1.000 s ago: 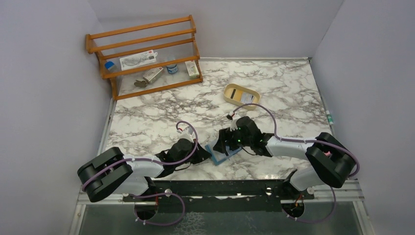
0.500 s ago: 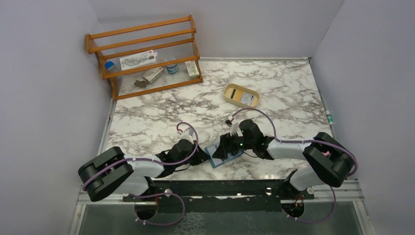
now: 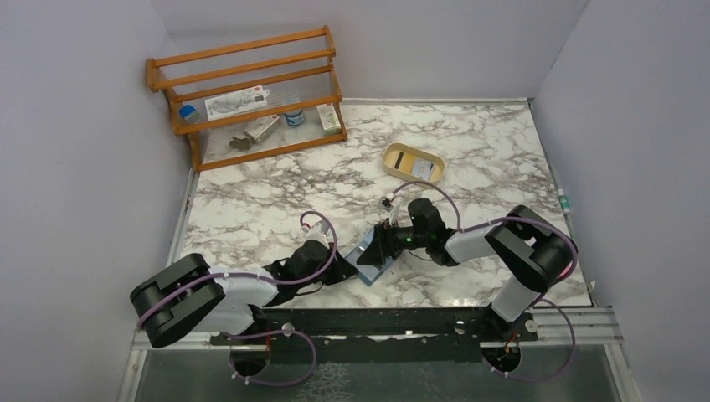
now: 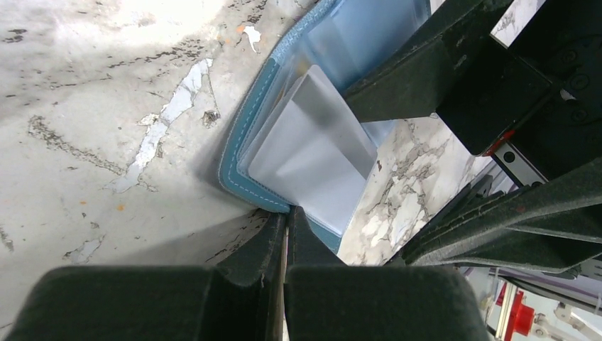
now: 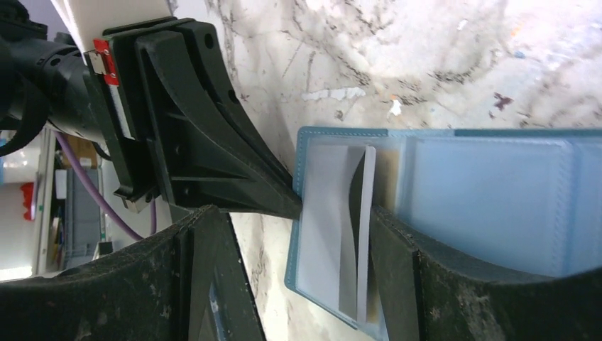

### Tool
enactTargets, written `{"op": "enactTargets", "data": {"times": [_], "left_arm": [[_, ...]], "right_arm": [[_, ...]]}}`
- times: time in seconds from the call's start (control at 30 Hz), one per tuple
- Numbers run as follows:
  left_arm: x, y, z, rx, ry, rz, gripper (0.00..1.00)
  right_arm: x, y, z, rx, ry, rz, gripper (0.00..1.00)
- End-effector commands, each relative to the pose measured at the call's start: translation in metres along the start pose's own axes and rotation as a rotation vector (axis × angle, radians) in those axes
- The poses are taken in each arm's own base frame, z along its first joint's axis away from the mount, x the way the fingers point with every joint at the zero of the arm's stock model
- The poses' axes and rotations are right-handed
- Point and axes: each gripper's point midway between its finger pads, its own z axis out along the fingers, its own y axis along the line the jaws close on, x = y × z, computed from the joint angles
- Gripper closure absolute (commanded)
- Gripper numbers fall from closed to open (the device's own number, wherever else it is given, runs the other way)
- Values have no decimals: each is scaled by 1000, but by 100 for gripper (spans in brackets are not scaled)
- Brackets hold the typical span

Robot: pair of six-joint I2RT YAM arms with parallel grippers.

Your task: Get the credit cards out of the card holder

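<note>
The teal card holder [image 3: 373,256] lies open near the table's front middle, with one side tipped up. My left gripper [image 4: 287,213] is shut on its stitched edge [image 4: 245,181]. A pale credit card [image 4: 312,153] rests in the end pocket. My right gripper [image 5: 294,212] is open and straddles that end of the card holder [image 5: 490,199]. One pale card [image 5: 323,213] lies flat in the pocket. A second card [image 5: 364,234] stands lifted on edge against the inner face of my right-hand finger [image 5: 405,249]. The left gripper's fingers [image 5: 234,170] pinch the holder's rim.
A tan oval tray [image 3: 413,162] holding flat cards sits behind the grippers to the right. A wooden rack [image 3: 251,92] with small packets and bottles stands at the back left. Grey walls close in both sides, and the black mounting rail [image 3: 377,322] runs along the front.
My right gripper has turned over the card holder and its forearm has swung inward. The holder has shifted left and tipped up. The left gripper has kept its pinch.
</note>
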Motion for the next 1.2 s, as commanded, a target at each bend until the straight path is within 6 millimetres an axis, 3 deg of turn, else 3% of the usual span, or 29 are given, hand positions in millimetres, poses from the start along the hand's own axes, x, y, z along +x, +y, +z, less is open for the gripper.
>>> {"op": "enactTargets", "data": {"times": [0.0,0.2,0.4,0.7,0.87,1.17], "left_arm": [[-9,-5,2,6,-38,17,100],[-11,-6,4,1,-47,22,100],[-14,-7,6,-3,-54,30,100],[-22,-16,9,4,-73,47,100],[-25,-17,8,-1,-78,51,100],[-24,-3,-3,-30,-90,48,100]], "right_arm": [[42,27,2,-125,208,65,21],[56,21,-4,-45,286,39,21],[72,27,-10,-89,347,48,21],[95,44,13,-135,412,50,22],[94,52,14,-165,404,50,22],[79,50,-1,-70,393,-19,22]]}}
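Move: The white card in the card holder's pocket lies almost under the right hand, its middle about 1 cm ahead, 1 cm left and 3 cm below, with the forward finger at its far edge. The holder's middle is some 3 cm ahead, 1 cm right; the cream tray is about 25 cm ahead, 11 cm right. From the left hand, pinching the holder's near-left edge, the card lies 2 cm ahead and 4 cm right. With its fingers kept wide open, the right hand works back about 4.5 cm and some 3 cm to the left, slowly at first and then in a quick slide, turning about 10 degrees counter-clockwise, while its forward finger keeps against the white card and pushes it along the pocket towards the left gripper. The left hand stays almost in place, fingers still shut on the holder's edge, and holds it against this push. ##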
